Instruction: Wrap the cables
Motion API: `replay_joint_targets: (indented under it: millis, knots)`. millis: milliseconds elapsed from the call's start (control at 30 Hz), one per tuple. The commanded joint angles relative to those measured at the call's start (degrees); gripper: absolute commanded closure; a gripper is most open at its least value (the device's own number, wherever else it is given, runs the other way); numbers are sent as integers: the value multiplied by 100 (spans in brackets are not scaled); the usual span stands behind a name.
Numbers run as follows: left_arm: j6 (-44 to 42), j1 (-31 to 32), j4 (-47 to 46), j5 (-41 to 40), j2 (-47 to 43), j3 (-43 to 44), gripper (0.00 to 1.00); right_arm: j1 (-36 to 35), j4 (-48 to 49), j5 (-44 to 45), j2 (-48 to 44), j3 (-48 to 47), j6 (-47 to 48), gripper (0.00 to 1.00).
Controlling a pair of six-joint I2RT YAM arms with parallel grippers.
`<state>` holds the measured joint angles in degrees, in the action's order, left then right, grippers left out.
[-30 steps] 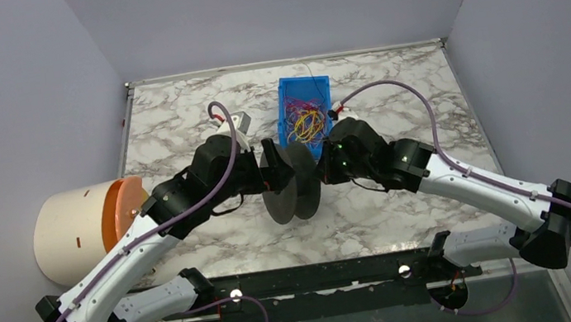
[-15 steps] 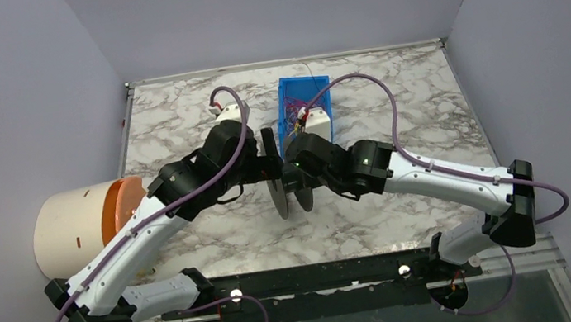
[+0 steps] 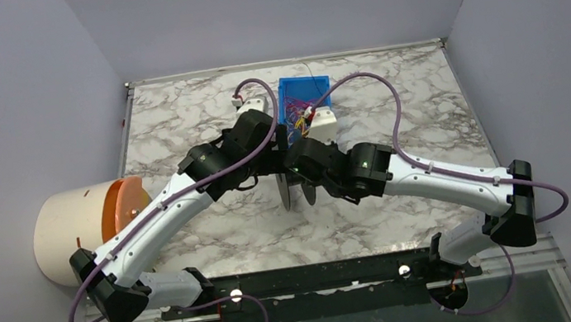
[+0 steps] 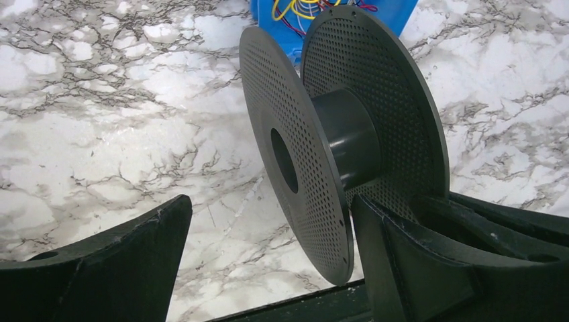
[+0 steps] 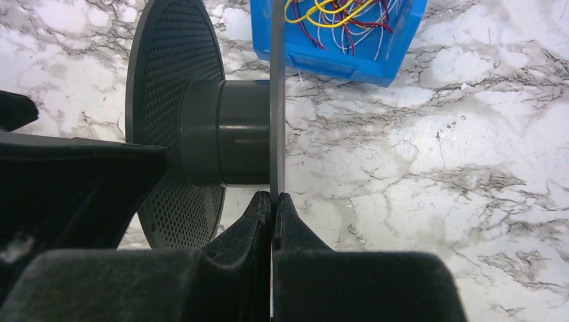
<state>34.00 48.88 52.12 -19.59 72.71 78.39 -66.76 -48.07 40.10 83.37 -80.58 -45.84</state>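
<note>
The cables (image 3: 300, 115) lie as a tangle of thin yellow, red and purple wires in a blue bin (image 3: 304, 90) at the back of the table; they also show as cables (image 5: 341, 12) and cables (image 4: 300, 7) in the wrist views. A black perforated spool (image 3: 294, 186) is held in the air just in front of the bin. My right gripper (image 5: 273, 196) is shut on the rim of one spool (image 5: 221, 134) flange. My left gripper (image 4: 270, 201) is open, with the other flange of the spool (image 4: 335, 134) between its fingers, close to the right finger.
A cream cylinder with an orange end (image 3: 83, 229) lies at the table's left edge. A black rail (image 3: 314, 278) runs along the near edge. Grey walls close in the back and both sides. The two arms meet over the table's middle.
The left wrist has moved back and toward the bin. The spool has turned more edge-on in the top view. The right gripper has kept its hold.
</note>
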Motion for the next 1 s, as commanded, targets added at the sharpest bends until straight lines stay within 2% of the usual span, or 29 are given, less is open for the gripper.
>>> replay_joint_targets:
  millis: [0, 67, 167, 333, 800, 867, 967]
  knots:
    - [-173, 3, -187, -157, 165, 225, 11, -66, 378, 479, -1, -75, -318, 99]
    - [-189, 2, -241, -159, 251, 189, 13, -78, 384, 514, 32, -64, -366, 99]
    - [-199, 2, -336, -110, 358, 139, 24, -82, 428, 534, 51, 7, -425, 99]
    - [-174, -2, -444, 35, 417, 14, 45, -82, 528, 504, 80, 139, -513, 99]
    - [-253, 7, -513, 18, 549, -399, 98, -79, 812, 57, 108, 261, -672, 99]
    - [-245, -1, -545, 5, 539, -494, 100, -78, 878, -33, 74, 305, -665, 98]
    - [-231, -10, -575, -33, 536, -589, 100, -79, 925, -171, 21, 321, -658, 87]
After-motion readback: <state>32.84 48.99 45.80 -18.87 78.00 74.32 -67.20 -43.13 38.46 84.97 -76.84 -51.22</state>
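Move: The spool's left flange hangs with its middle about 4 cm to the right of the left hand, some 5 cm ahead and 9 cm below, its upper rim between the open fingers and close to the right one. The right hand already pinches the right flange; from it the left flange is about 7 cm left, 4 cm ahead and 8 cm down. The blue bin is beyond the spool, roughly 18 cm ahead of the left hand, 10 cm right and 20 cm down. Left fingers close from nearly wide open and pinch the rim of the spool's left flange, the hand sinking about 4 cm while easing some 2 cm right and a little forward. The right hand keeps its pinch on the other flange, coming down 2.5 cm and shifting about 1.5 cm left towards the left hand; both are sinking together at the end. ##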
